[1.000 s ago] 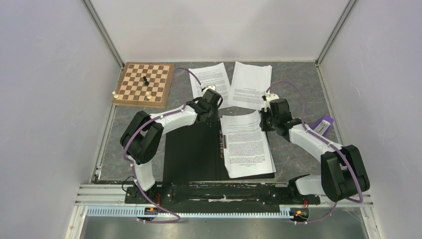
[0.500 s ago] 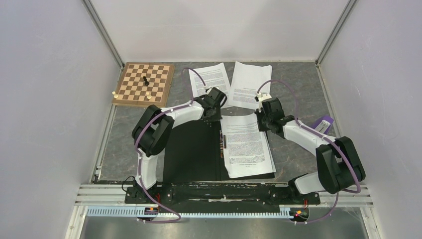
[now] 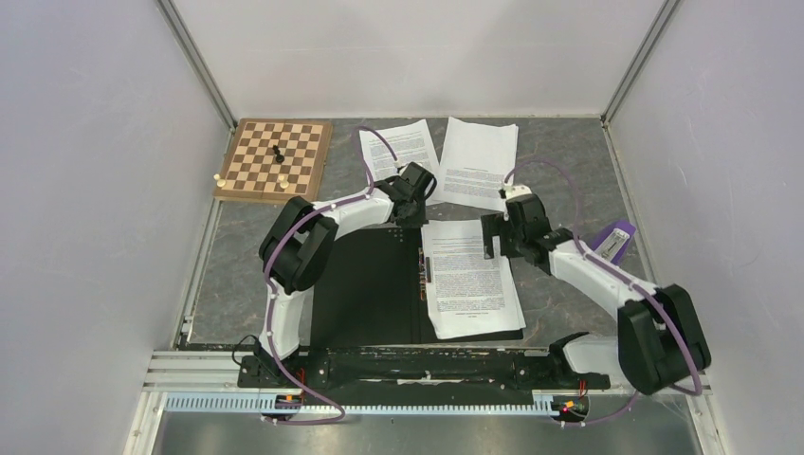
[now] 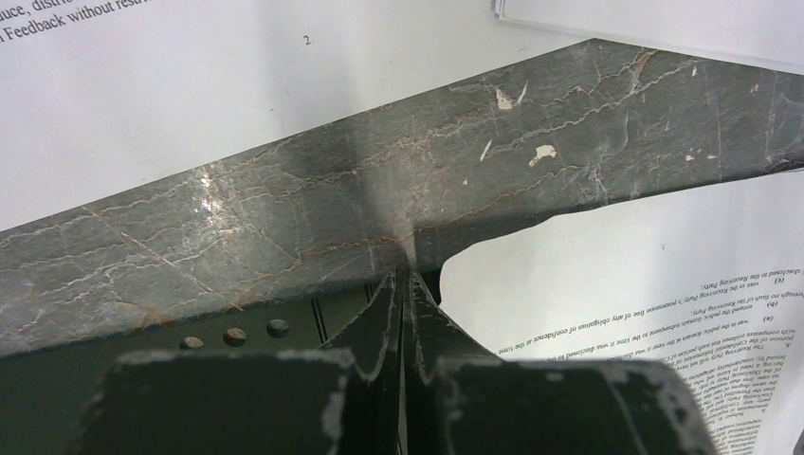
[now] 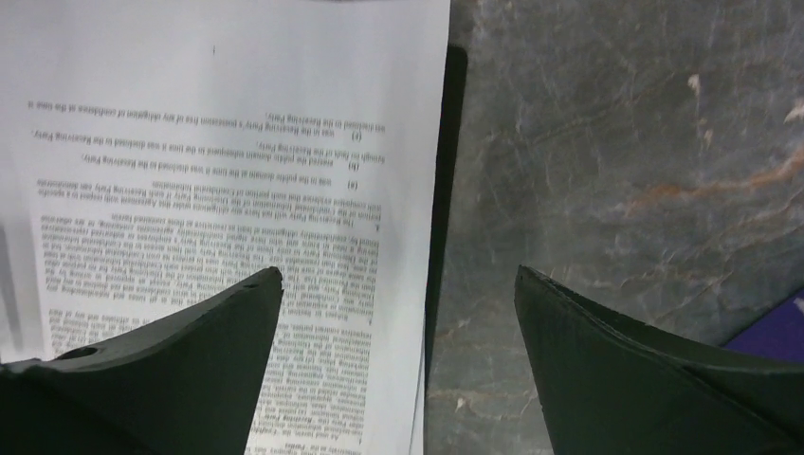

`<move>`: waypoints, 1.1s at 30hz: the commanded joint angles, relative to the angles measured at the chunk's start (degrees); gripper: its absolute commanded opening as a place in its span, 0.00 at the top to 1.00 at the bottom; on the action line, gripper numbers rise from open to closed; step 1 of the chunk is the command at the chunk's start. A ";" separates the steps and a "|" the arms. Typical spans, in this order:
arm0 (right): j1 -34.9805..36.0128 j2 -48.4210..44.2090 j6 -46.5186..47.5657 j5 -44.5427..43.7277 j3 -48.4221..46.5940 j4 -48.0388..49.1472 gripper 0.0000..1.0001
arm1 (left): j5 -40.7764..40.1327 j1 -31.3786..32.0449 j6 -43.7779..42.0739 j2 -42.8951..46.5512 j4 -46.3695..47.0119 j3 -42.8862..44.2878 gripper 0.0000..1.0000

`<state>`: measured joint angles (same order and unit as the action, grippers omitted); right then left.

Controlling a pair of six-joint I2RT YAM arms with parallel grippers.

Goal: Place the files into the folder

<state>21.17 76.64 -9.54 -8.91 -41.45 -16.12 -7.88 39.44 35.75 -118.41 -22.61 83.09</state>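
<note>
The folder [image 3: 365, 284] lies open, black inner faces up. One printed sheet [image 3: 469, 275] lies on its right half. Two more sheets lie on the table behind it, one left [image 3: 403, 152], one right [image 3: 479, 161]. My left gripper [image 3: 414, 223] is shut and empty at the folder's back edge near the spine. In the left wrist view [image 4: 408, 273] its tips touch that edge [image 4: 237, 327], beside the sheet's corner [image 4: 607, 284]. My right gripper [image 3: 500, 245] is open. In the right wrist view [image 5: 398, 275] it straddles the right edge of the sheet [image 5: 237, 142] and the folder's edge [image 5: 446, 171].
A wooden chessboard [image 3: 275, 159] with a few pieces sits at the back left. A purple object [image 3: 612, 237] lies on the table right of the right arm, and shows in the right wrist view [image 5: 777, 332]. Enclosure walls stand close on three sides.
The left arm's elbow has swung right and forward while its gripper stayed at the folder's back edge. The right gripper has shifted slightly nearer over the sheet's top right corner.
</note>
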 commanded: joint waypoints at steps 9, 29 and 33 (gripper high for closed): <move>1.28 -18.47 -15.38 6.58 18.25 -0.21 0.02 | 2.03 -0.12 -0.96 -1.62 0.42 2.83 0.98; 8.81 -24.57 -18.84 2.37 15.94 -10.45 0.02 | 3.11 -0.15 -0.34 -2.90 1.17 4.27 0.96; 8.51 -21.26 -16.37 -3.57 10.36 -9.26 0.02 | 1.47 -0.24 -0.69 -1.88 -0.20 4.31 0.91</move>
<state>29.80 53.30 -28.36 -5.67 -24.08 -26.35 -5.45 39.38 35.75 -120.42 -22.22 85.54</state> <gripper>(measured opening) 0.979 0.071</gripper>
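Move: From the open right hand, the middle of the paper stack in the folder lies about 8 cm left, 5 cm back and 4 cm lower; the open black folder's middle is some 23 cm left and 6 cm back. From the closed left hand, at the stack's far left corner, that stack's middle is about 13 cm right and 14 cm back, the folder's middle 15 cm back and 1 cm left, the loose sheets 20 cm ahead and 17 cm right. The left hand's closed fingertips stay at the stack's far left corner and nudge it a little over 1 cm right. The right hand, staying wide open, draws back about 12 cm along the stack's right edge, sinking some 3 cm early on, drifting a couple of centimetres left midway, then partly back, while its left side rolls up about 15 degrees; whether it touches the papers can't be seen. ##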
